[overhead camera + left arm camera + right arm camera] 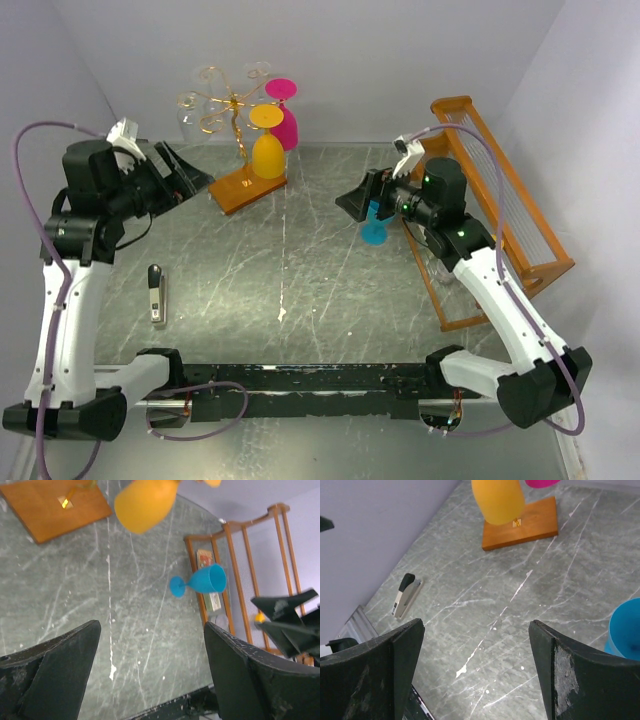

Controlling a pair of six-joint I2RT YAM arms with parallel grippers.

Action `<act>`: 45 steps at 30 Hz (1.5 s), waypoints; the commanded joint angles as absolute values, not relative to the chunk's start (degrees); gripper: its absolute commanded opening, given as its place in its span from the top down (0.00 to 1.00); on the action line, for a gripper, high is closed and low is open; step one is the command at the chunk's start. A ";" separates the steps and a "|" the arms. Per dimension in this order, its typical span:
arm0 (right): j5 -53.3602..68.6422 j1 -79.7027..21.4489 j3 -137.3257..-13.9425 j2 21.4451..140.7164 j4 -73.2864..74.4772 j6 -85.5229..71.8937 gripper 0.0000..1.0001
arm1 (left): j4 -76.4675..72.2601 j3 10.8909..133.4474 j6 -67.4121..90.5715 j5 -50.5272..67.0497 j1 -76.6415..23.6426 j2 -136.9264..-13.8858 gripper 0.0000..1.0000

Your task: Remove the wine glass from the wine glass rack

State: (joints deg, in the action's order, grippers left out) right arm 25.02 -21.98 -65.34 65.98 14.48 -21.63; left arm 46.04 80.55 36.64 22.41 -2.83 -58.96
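The wine glass rack (232, 105) is gold wire on a wooden base (247, 188) at the back of the table. A yellow wine glass (267, 152) and a pink one (287, 122) hang upside down from its arms, with clear glasses (188, 115) on the left side. A blue wine glass (375, 230) stands upright on the table, apart from the rack. My right gripper (362, 200) hovers just left of and above it, open and empty; the blue rim (626, 635) shows beside its right finger. My left gripper (190, 175) is open and empty, left of the rack base.
A larger orange wooden-framed rack (505, 235) with clear slats lies along the right side, close behind the right arm. A stapler (156, 292) lies at the left near my left arm. Walls close the table at the back and both sides.
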 commanded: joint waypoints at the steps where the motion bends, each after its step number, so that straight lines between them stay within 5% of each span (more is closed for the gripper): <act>1: 24.17 -22.06 -64.37 62.91 12.40 -20.62 0.13 | 46.46 88.39 34.46 15.45 -2.94 -64.43 0.04; 16: 20.71 -22.06 -62.49 59.61 13.40 -18.55 0.10 | 38.31 105.21 33.85 10.49 3.51 -82.61 0.07; 32: 19.92 -22.02 -62.40 60.34 13.49 -18.32 0.10 | 33.16 116.73 34.83 12.70 6.59 -97.93 0.32; 45: 19.55 -22.06 -62.12 60.36 13.37 -18.26 0.10 | 29.72 120.62 36.35 16.16 6.60 -104.19 0.39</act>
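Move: The left hand is empty and its fingers are spread. The clear wine glass hanging on the rack's left side is about 28 cm ahead of it, 6 cm to its left and some 8 cm below. The yellow glass hangs roughly 24 cm ahead and 12 cm to the hand's right, the pink one about 31 ahead and 15 right, both some 8 cm lower. From the right hand, that clear glass is about 25 cm ahead, 34 left and slightly lower. The empty left hand reaches quickly forward, about 25 cm in all, towards the clear wine glass on the rack's left side, swinging some 10 cm left on the way and arching up about 4 cm before easing most of the way back down. Its wrist turns roughly 15 to 20 degrees counter-clockwise, and from midway the wide-open fingers narrow to about two thirds, one above the other, facing the glass's foot without visibly gripping it. ##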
